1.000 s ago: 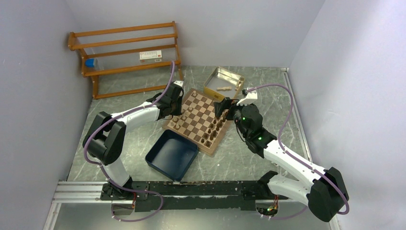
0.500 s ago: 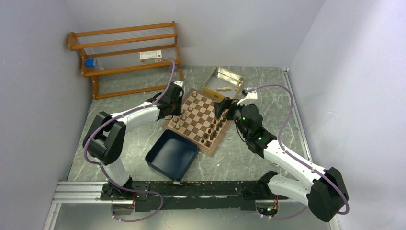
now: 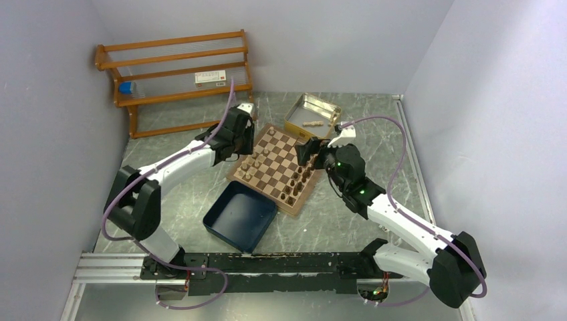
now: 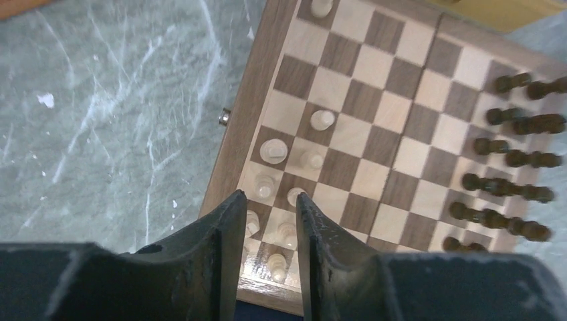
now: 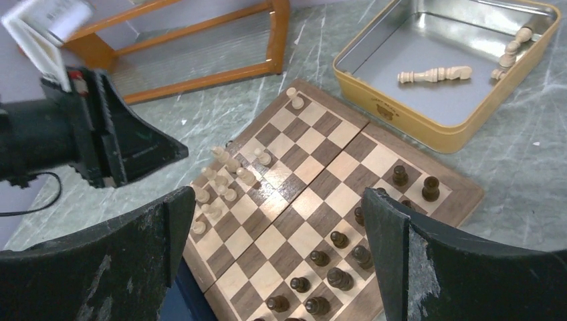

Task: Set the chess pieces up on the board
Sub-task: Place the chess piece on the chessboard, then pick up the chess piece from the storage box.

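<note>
The board (image 3: 277, 159) lies at the table's middle. Several light tan chess pieces (image 3: 249, 171) stand along its left side and dark brown ones (image 3: 298, 184) along its right. My left gripper (image 3: 242, 148) hovers over the board's left edge. In the left wrist view its jaws (image 4: 269, 195) stand a little apart with nothing between them, above the light pieces (image 4: 274, 150). My right gripper (image 3: 307, 152) hangs wide open and empty above the board (image 5: 314, 194), over the dark pieces (image 5: 334, 241). A few light pieces (image 5: 434, 73) lie in the metal tin (image 5: 455, 127).
A navy blue tray (image 3: 241, 215) sits against the board's near corner. The metal tin (image 3: 312, 115) stands just beyond the far corner. A wooden rack (image 3: 177, 73) stands at the back left by the wall.
My left gripper's jaws have parted a little, and the arm has lifted straight up. The right arm has barely shifted.
</note>
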{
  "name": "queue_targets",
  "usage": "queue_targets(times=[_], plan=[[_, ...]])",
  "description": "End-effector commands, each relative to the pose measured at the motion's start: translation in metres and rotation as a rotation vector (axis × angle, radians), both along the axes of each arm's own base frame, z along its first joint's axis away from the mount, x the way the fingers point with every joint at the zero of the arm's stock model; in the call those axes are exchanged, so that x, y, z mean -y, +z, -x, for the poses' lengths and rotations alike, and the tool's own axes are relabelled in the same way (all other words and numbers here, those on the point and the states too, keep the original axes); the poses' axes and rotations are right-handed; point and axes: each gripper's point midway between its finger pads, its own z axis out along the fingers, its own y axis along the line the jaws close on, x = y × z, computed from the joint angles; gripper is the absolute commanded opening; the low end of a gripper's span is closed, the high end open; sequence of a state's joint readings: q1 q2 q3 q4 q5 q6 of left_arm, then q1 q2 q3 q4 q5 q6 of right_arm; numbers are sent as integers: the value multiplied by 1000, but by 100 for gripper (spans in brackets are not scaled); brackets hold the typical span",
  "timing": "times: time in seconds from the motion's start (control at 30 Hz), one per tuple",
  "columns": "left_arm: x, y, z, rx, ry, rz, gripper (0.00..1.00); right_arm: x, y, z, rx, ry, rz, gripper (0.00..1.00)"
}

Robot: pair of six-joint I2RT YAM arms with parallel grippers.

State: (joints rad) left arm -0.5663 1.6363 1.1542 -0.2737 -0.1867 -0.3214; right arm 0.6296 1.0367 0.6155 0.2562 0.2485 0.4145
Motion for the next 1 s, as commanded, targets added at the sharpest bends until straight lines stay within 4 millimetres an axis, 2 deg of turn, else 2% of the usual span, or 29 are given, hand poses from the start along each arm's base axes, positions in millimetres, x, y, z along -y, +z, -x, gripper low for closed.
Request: queue_targets(times=[0.0,0.17,0.23,0.3,0.4,0.53,0.57,0.63,0.67,0.7,0.77,0.87,0.97], plan=[[6,62,-2,97,-33,77,41,-11,8,-4,-9,37,-6,99],[5,113,13,177,-108,115,49,-19,2,-17,-56,31,26,93],[4,122,23,183,-144,117,54,-15,3,-27,-49,-3,70,90],[4,127,33,187,-184,127,66,-9,2,-39,-38,-32,119,87],[0,125,48,181,-220,131,71,3,-5,-62,-44,-77,190,81],[-8,120,68,183,-256,129,74,17,-23,-92,-67,-111,295,62],[-11,118,71,184,-249,126,77,18,-28,-100,-76,-106,332,57],[-16,115,78,193,-253,121,95,25,-37,-117,-85,-99,428,47],[-20,114,80,199,-248,114,97,29,-42,-126,-88,-96,479,45],[-23,111,82,202,-242,106,98,33,-38,-139,-76,-93,526,43],[-27,107,86,213,-249,97,98,43,-53,-160,-105,-43,618,42],[-30,102,91,212,-251,93,98,60,-63,-190,-146,-35,678,42],[-31,102,92,217,-258,86,98,61,-86,-208,-171,75,747,42]])
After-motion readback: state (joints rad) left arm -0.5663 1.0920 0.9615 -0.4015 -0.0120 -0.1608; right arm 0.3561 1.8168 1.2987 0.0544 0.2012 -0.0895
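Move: The white piece lying in the middle of the metal tray is about 23 cm ahead of the right hand, 3 cm to its right and 19 cm lower; two smaller white pieces at the tray's right end lie some 7 cm to the right of it and 2 cm farther out. The dark corner piece stands 10 cm ahead of the right hand, 5 cm right. From the left hand, that middle tray piece is 17 cm ahead, 21 cm right; the tall white piece just placed stands right below. Towards the white pieces left in the tray the right hand sweeps forward about 19 cm, swinging slightly left, then right, and sinking 6 cm, rolling its left side down some 35 degrees while its fingers narrow to under half open. The empty left hand keeps rising off the placed white piece, then backs away about 9 cm, sinking a little and opening fully. ##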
